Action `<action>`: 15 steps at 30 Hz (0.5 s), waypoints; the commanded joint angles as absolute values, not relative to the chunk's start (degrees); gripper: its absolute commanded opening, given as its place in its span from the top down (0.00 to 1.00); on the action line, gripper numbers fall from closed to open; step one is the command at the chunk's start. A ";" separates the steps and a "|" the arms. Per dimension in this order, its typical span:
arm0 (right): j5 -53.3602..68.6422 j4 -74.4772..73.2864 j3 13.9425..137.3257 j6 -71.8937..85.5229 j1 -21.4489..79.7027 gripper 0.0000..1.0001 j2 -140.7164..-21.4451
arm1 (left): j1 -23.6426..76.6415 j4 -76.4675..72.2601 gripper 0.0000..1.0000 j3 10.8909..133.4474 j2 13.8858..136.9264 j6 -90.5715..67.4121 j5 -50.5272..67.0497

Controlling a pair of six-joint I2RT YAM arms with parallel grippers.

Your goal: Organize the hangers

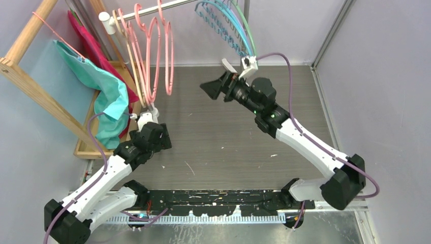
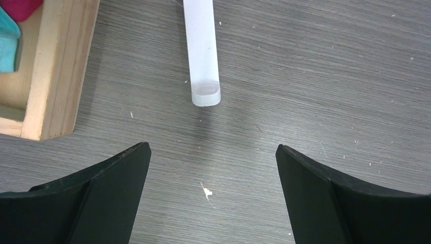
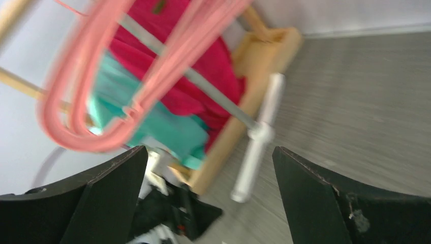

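Several pink hangers (image 1: 150,56) hang by their hooks on the white rail (image 1: 127,15) at the back left. They show blurred in the right wrist view (image 3: 96,76). A bunch of blue, teal, lavender and green hangers (image 1: 228,30) hangs further right on the rail. My right gripper (image 1: 213,86) is raised between the two bunches, points left, and is open and empty (image 3: 208,198). My left gripper (image 1: 160,138) is low over the table by the rail's white post (image 2: 203,51), open and empty (image 2: 213,193).
A wooden frame rack (image 1: 30,76) stands at the left with a teal cloth (image 1: 109,96) and a red cloth (image 1: 91,46) draped on it. Its wooden base tray (image 2: 56,76) lies next to my left gripper. Grey walls close in the back and the right.
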State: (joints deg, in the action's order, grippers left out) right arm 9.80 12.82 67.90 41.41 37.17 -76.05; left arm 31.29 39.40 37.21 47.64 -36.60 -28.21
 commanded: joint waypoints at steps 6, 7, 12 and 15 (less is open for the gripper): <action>-8.68 6.26 43.47 22.68 37.75 0.00 -68.15 | 31.45 34.22 0.02 39.37 53.59 -35.54 -27.90; -8.51 8.60 40.50 23.03 37.77 0.00 -67.37 | 31.45 33.89 0.02 39.33 54.26 -35.51 -27.75; -11.64 13.56 33.33 23.15 37.88 0.00 -65.63 | 31.46 30.30 0.02 38.08 55.04 -34.73 -24.97; -15.42 12.16 33.03 21.86 37.85 0.00 -66.16 | 31.46 29.08 0.02 37.28 54.71 -34.13 -24.16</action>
State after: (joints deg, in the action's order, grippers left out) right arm -8.91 5.91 31.66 24.64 37.54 -69.12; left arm 31.29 34.04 37.21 55.61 -35.57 -25.50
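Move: The right hand is open and empty. From it, the nearest pink hanger hangs with its middle about 12 cm ahead, 12 cm left and 5 cm higher; the next pink one is level with that hanger and 4 cm farther left. The blue hangers hang roughly 20 cm ahead of the hand, 6 cm right and 5 cm higher. From the left hand, that nearest pink hanger is some 20 cm ahead, 10 cm right and 30 cm up. Touching nothing, the right hand drops away from the hung hangers, down nearly 30 cm towards the bare floor, while drawing some 11 cm right and a little back. Its wrist swings about 40 degrees, from pointing level and forward-left to pointing down and ahead; the fingers stay wide open. The left hand, also open, sinks 2 cm and eases forward and right above the floor. ##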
